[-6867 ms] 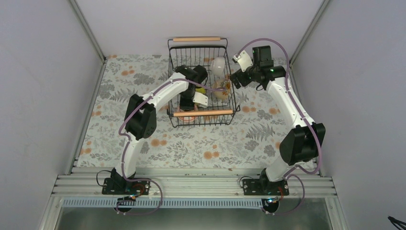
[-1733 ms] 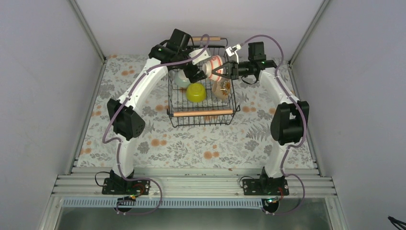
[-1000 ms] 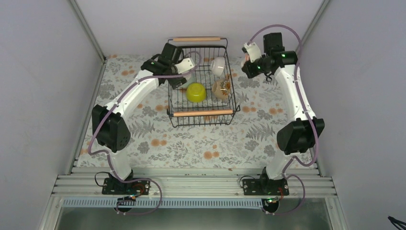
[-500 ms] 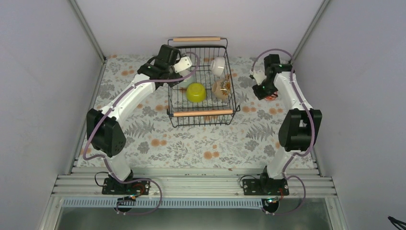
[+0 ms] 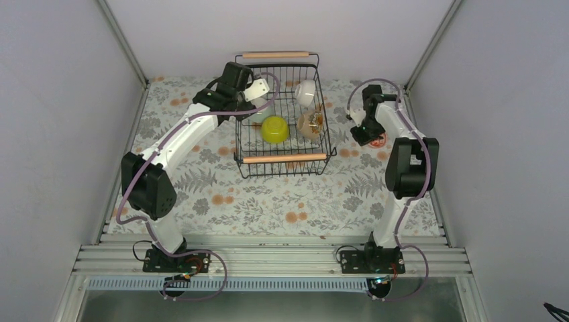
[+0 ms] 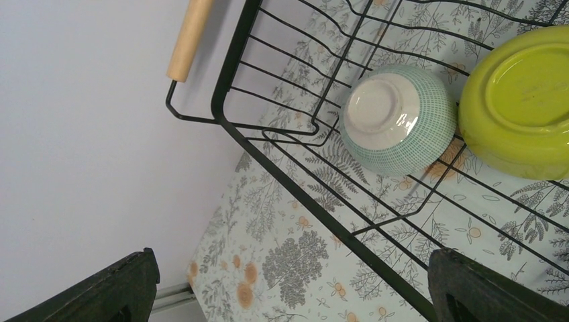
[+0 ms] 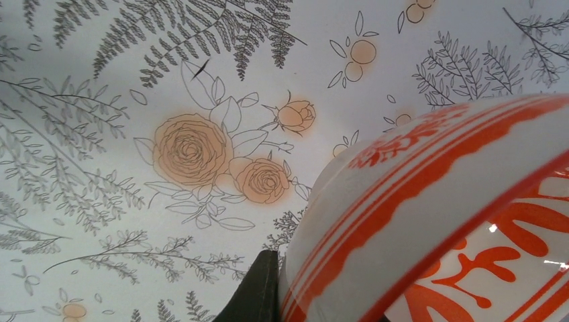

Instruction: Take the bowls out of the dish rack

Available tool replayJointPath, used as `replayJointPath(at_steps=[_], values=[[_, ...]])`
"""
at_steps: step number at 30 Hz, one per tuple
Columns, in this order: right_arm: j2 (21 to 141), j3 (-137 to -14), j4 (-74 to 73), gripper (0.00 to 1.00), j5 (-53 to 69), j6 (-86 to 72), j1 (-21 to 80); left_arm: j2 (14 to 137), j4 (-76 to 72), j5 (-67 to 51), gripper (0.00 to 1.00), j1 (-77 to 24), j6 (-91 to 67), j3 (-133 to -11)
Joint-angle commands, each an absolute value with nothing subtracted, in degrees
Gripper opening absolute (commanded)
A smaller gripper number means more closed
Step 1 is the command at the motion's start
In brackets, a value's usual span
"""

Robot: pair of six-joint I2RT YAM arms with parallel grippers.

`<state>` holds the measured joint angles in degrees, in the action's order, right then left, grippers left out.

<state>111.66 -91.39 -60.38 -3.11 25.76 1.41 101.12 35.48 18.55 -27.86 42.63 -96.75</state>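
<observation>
The dish rack [image 5: 282, 159], a black wire basket with wooden handles, stands at the back middle of the table. Inside it are a yellow-green bowl [image 5: 274, 129], a white bowl [image 5: 306, 92], a tan bowl [image 5: 311, 124] and an upturned green-checked bowl [image 6: 396, 121]. My left gripper [image 5: 247, 107] hovers open over the rack's left rear corner, nothing between its fingers [image 6: 114, 288]. Right of the rack, my right gripper [image 5: 368, 133] is shut on the rim of a red-and-white bowl [image 7: 436, 215], low over the floral cloth. One dark finger [image 7: 258, 295] presses the bowl's outer wall; the other is hidden.
The rack's black rim [image 6: 288, 168] and one wooden handle [image 6: 190, 40] run across the left wrist view. Grey walls close in the table on the left, back and right. The floral cloth [image 5: 268, 201] covers the table in front of the rack.
My right arm has swung from beside the rack's rear right corner down and forward to the cloth on the right, carrying the red-and-white bowl. The left gripper rose, moved aside and opened.
</observation>
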Motion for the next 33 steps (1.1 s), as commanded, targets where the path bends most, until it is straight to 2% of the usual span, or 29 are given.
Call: replayJointPath(at_steps=[1, 17, 21, 26, 28, 33], values=[[113.73, -91.63, -58.15, 0.04, -5.91, 27.19, 1.01, 101.88, 35.15, 19.22, 1.0, -27.73, 42.21, -97.88], [117.2, -92.75, -57.69, 0.06, -10.94, 26.46, 1.24, 103.14, 36.49, 20.72, 1.0, -28.31, 41.77, -100.43], [117.0, -92.01, -57.92, 0.18, -11.45, 26.48, 1.35, 103.96, 37.03, 20.82, 1.0, -28.56, 41.67, -101.21], [117.56, -90.49, -57.73, 0.2, -12.63, 26.73, 1.76, 104.69, 37.62, 20.37, 1.0, -28.91, 41.41, -102.8], [117.57, -90.78, -57.93, 0.32, -12.14, 26.7, 1.79, 105.1, 38.14, 20.26, 1.0, -29.07, 41.34, -103.53], [115.06, -91.23, -59.57, 0.41, -7.93, 27.33, 1.91, 105.38, 38.67, 20.16, 1.0, -29.25, 41.54, -103.68]])
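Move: The right hand still pinches the left rim of the red-and-white bowl. The bare table spot it is being set on lies about 6 cm to that hand's right, 2 cm ahead and 8 cm below. The rack's right side is some 14 cm to its left and 5 cm ahead, the brown-flowered bowl about 20 cm left and 5 cm ahead, both slightly lower. From the left hand, the spot is roughly 41 cm right, 6 cm back and 26 cm below. The right hand lowers the red-and-white bowl about 4 cm to the bare table right of the rack, easing some 2 cm to the right while its left side tips down by 5 to 10 degrees, so that the bowl comes down onto its base. Once down it holds that height and spreads its nearly shut fingers to roughly two fifths open, loosening the pinch, with one finger inside the bowl and the other outside the left rim. ##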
